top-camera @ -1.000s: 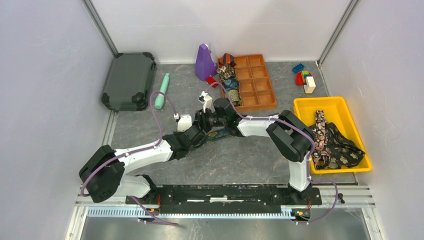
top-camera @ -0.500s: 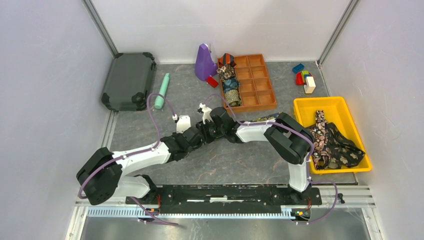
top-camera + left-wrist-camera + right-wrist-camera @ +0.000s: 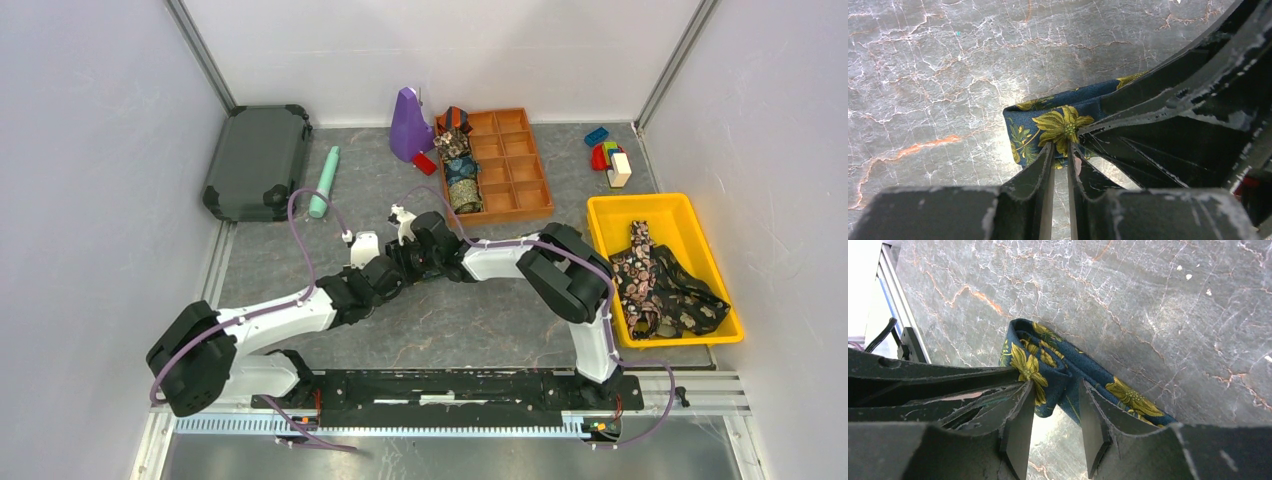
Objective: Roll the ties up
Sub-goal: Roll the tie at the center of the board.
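A navy tie with gold flowers lies on the grey marbled table; its folded end shows in the left wrist view and the right wrist view. My left gripper is nearly closed and pinches that end. My right gripper is closing around the bunched fold from the opposite side. In the top view the two grippers, left and right, meet at mid-table and hide the tie. Rolled ties sit in the orange tray. Loose dark ties lie in the yellow bin.
A mint-green stick and a dark case are at the back left. A purple object stands beside the orange tray. Toy blocks sit at the back right.
The right gripper has moved down and a little toward the front; the left gripper has stayed in place. The stretch of tie seen beneath them earlier is now hidden under the arms.
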{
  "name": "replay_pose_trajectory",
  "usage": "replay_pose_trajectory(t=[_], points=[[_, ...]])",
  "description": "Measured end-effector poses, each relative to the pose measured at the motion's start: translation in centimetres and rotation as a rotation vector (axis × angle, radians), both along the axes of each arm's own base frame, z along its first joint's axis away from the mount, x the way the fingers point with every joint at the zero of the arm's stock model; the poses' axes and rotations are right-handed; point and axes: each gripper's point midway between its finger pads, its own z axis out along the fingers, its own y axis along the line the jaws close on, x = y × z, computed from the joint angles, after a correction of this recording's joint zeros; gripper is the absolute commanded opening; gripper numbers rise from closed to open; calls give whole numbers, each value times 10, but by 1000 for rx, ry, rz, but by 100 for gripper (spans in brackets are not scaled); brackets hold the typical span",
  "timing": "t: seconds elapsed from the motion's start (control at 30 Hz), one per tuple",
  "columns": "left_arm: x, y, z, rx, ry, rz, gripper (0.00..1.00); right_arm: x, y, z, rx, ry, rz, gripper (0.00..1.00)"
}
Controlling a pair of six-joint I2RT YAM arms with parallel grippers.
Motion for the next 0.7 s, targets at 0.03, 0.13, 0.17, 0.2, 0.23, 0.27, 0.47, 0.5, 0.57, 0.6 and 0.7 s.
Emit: replay_pose_trajectory(t=[0.03, 0.13, 0.17, 0.2, 0.23, 0.27, 0.47, 0.5, 0.57, 0.6, 0.7], points=[[0, 0, 0, 0, 0, 0, 21, 1, 1, -1, 0, 0, -1, 38], [-1, 0, 0, -2, 1, -1, 21, 0, 2, -4, -2, 10, -2, 29], [-1, 0, 0, -2, 1, -1, 21, 0, 3, -5, -2, 12, -2, 26], [-1, 0, 0, -3, 1, -2, 23, 0, 3, -5, -1, 13, -1, 22], [-1, 0, 0, -4, 0, -2, 27, 0, 4, -5, -1, 14, 0, 19], [-1, 0, 1, -6, -1, -2, 33, -1, 4, -5, 0, 15, 0, 17], [-6, 8, 9, -11, -4, 16, 63, 0, 6, -5, -1, 8, 3, 14], [-8, 10, 11, -12, -5, 22, 63, 1, 7, -6, -1, 8, 4, 14], [-10, 17, 17, -19, -9, 36, 62, 2, 8, -6, 0, 5, 6, 14], [-9, 20, 20, -28, -13, 46, 62, 2, 8, -6, 0, 4, 7, 14], [-4, 32, 24, -93, -20, 99, 61, 4, 10, -6, 0, -3, 11, 14]])
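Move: The tie's folded end is right at the left fingertips, about 1 cm below them, and those fingers still seem to hold it. From the right hand this fold lies about 2 cm to the left and 1 cm lower, with the loose strip's middle roughly 12 cm to the right and 4 cm ahead. The wooden tray's middle is some 25 cm ahead and 22 cm right of the fold, the mint-green bottle 22 cm ahead and 13 cm left of it. The right hand takes over the folded tie beside the left fingertips, its half-open fingers closing until they pinch the layers while the hand eases about 1 cm left and slightly down. Once the right grip is nearly shut, the left fingers spread wide, come free of the fold, and the left hand draws off some 3 cm to its left while rising about 2.5 cm. ##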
